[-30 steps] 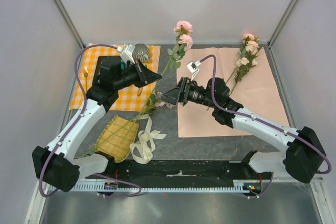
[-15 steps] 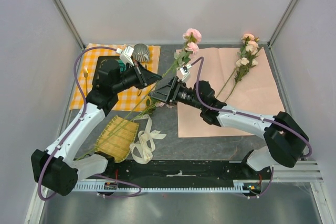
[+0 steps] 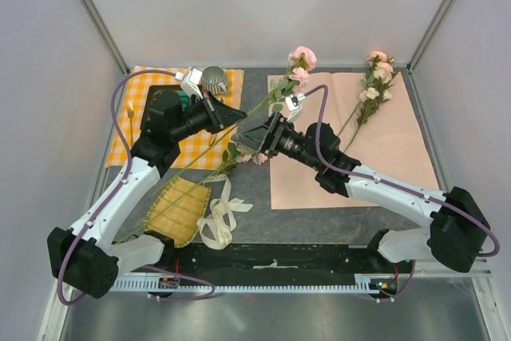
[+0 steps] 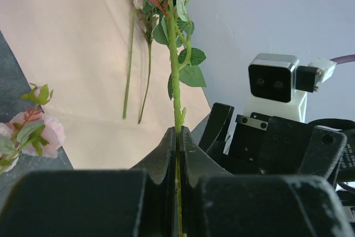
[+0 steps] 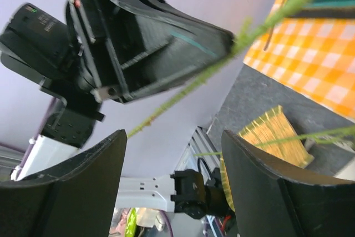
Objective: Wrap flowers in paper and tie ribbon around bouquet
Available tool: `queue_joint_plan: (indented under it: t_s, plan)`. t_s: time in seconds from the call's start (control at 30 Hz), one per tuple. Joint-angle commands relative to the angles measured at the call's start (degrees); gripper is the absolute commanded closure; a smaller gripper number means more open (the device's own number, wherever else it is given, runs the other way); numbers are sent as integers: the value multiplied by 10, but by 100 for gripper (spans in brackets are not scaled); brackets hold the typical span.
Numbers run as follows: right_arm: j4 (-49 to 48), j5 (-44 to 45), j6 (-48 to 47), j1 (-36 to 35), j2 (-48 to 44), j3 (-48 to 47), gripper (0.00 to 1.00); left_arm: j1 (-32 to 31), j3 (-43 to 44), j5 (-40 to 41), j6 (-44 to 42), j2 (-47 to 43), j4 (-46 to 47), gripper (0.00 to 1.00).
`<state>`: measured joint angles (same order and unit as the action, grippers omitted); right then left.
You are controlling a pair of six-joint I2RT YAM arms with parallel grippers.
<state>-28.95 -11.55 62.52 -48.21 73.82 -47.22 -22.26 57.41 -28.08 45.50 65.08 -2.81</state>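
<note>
My left gripper [image 3: 237, 117] is shut on the thin green stem [image 4: 176, 84] of one of the flowers, held up in the air, its pink blooms [image 3: 302, 57] over the paper's far left corner. My right gripper [image 3: 242, 140] stands open just right of the left one. The held stem [image 5: 219, 62] crosses beyond its fingertips and nothing lies between them. A second stem of flowers [image 3: 374, 85] lies on the large pink paper [image 3: 383, 157]. More flowers [image 3: 239, 156] lie on the dark table. The cream ribbon [image 3: 219, 215] lies looped near the front.
An orange-checked cloth [image 3: 152, 129] at the back left carries a dark tray and a silver cup [image 3: 214, 79]. A yellow-green bamboo mat [image 3: 180, 209] lies left of the ribbon. White walls close in the table on three sides.
The left gripper has stayed in place, but the held flower has tilted to the right, its blooms still by the paper's corner. The right gripper has barely moved, still close to the left gripper.
</note>
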Motion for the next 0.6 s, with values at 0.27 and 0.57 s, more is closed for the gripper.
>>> queue_joint_plan:
  t_s: [0.27, 0.57]
  plan:
    - [-92, -25, 55, -48, 112, -100, 36, -2, -44, 20, 50, -48, 98, 98]
    - [-117, 18, 73, -67, 127, -97, 44, -2, -59, 21, 63, -72, 105, 99]
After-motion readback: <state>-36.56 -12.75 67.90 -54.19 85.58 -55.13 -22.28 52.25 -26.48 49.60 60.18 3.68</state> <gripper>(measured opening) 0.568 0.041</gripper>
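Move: Just ahead and to the left of the open right hand, some 4 cm each way and about level, is the flower stem where the left fingers still pinch it, right at the left hand point. Its pink blooms are about 17 cm ahead and 11 cm right of the right hand. The remaining roses lie some 27 cm almost straight below that hand, 2 cm back and 2 cm left; the ribbon lies at table height, 19 cm back and 9 cm left. Reaching leftward under the left fingertips, the open right hand travels about 6 cm to meet the flower stem, rising a couple of centimetres and easing back down by one, then drawing back about 2 cm. Its fingers narrow but stay over half open around the stem, turning slightly counter-clockwise. The left hand shifts back and up a centimetre or so, its fingers shut, and ends off the stem. ##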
